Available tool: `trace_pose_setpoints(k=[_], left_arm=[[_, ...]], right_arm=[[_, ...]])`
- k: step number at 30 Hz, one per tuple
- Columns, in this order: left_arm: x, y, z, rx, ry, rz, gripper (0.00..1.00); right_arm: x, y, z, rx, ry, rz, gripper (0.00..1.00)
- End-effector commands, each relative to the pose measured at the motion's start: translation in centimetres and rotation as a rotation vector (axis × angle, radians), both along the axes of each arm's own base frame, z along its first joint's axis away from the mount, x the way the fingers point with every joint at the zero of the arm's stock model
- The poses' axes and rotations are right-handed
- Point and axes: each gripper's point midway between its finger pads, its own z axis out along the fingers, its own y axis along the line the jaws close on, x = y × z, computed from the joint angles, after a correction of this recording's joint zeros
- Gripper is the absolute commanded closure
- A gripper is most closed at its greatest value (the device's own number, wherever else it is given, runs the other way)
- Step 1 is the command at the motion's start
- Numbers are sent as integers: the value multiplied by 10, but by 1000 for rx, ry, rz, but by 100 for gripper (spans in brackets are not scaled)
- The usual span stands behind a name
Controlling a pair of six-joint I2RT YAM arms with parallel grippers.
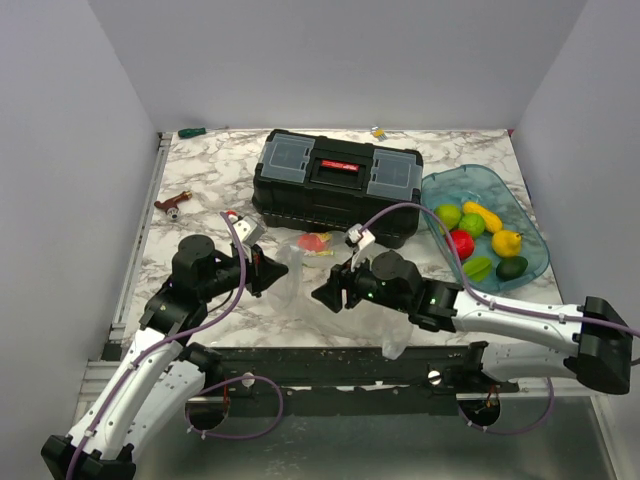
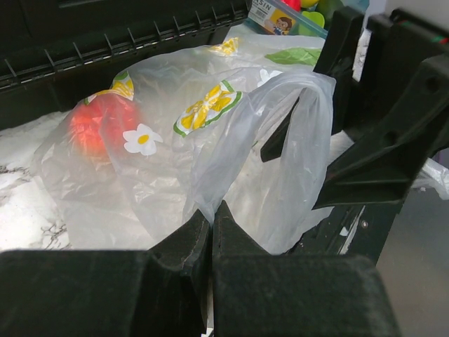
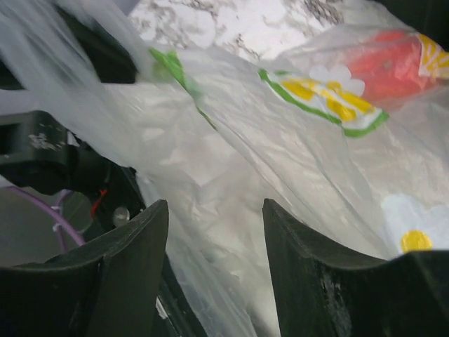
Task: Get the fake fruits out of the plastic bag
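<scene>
The plastic bag (image 1: 296,262) is clear film printed with flowers and lies in front of the toolbox. One red fake fruit (image 1: 318,241) shows inside it, blurred behind the film in the left wrist view (image 2: 98,126) and at the top right in the right wrist view (image 3: 382,67). My left gripper (image 2: 212,210) is shut on a fold of the bag (image 2: 161,161) at its left side (image 1: 275,272). My right gripper (image 3: 215,210) faces it from the right (image 1: 322,293), jaws apart, with loose bag film (image 3: 280,140) lying between the fingers. Several more fake fruits (image 1: 480,240) sit in the blue tray.
A black toolbox (image 1: 335,185) stands just behind the bag. The translucent blue tray (image 1: 470,172) sits at the right. A red-handled tool (image 1: 172,204) lies at the left, a green item (image 1: 190,131) at the back left, and a small object (image 1: 378,131) at the back edge.
</scene>
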Motion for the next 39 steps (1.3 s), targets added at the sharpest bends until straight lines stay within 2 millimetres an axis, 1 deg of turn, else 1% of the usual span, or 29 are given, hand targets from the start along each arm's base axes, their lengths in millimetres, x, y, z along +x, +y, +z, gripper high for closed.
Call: trace_pose_setpoints(k=[1,2,4,5,7,9,11,17,20,23,25,26,29,30,33,35,36,38,39], left_arm=[[-2,-1,9,-14,-14,-15,100],[-2,-1,10,-15,-16,-16,100],[-2,-1,10,-16,-15,-18,100],[-3,-1,10,-17,-15,-20,100],[-3,-2,10,-18,-13,-22,100],[-3,-2,10,-18,-12,-26,100],[-4,-2,10,-20,-14,-29,100],[-12,-10,13,-52,-11,-94,100],[-15,-12,14,-62,-11,-112,100],[-14,-12,13,-63,-7,-111,100],[-16,-15,14,-76,3,-125,100],[-17,-16,14,-84,14,-132,100],[-23,-24,18,-127,71,-159,100],[-26,-28,21,-140,95,-180,100],[-38,-44,39,-151,136,-245,100],[-52,-57,57,-161,150,-319,100],[-62,-63,69,-179,148,-367,100],[-83,-73,85,-206,131,-458,100],[-91,-75,88,-208,117,-480,100]], right_arm=[[8,-3,-17,-13,-10,-55,42],[12,-6,-24,-31,-8,-84,42],[30,-16,-36,-76,-4,-204,41],[42,-25,-43,-92,1,-307,41],[60,-40,-56,-109,19,-478,40],[72,-42,-68,-120,14,-557,39],[80,-37,-76,-115,15,-598,38],[101,-2,-85,-36,-25,-610,35],[111,16,-81,-3,-88,-583,32],[116,27,-77,38,-106,-581,28],[116,28,-76,74,-113,-575,27],[116,27,-75,89,-113,-575,25],[113,22,-75,106,-114,-580,24],[112,20,-76,108,-114,-580,21],[110,9,-78,105,-113,-594,19],[108,1,-82,101,-112,-609,16],[106,-2,-83,103,-108,-612,15],[103,-5,-82,117,-105,-601,14],[100,-4,-82,122,-104,-585,13]])
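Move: The last fruit, a red one, lies inside the bag on the table, about 15 cm ahead of the empty right hand, 2 cm to its left and some 15 cm below. The bag edge pinched by the left hand is about 9 cm left and 3 cm ahead, slightly higher; the toolbox's middle is some 30 cm ahead, 4 cm right and 12 cm lower. From the left hand, the fruit is about 12 cm ahead, 7 cm right and 16 cm below. With film coming up close against it, the right hand dips roughly 11 cm and reaches forward about 10 cm into the bag towards the red fruit, swinging some 30 degrees clockwise and spreading its half-open fingers nearly wide. The left hand keeps its pinch on the bag edge and late on draws it about 6 cm right, also back and up, turning clockwise. ##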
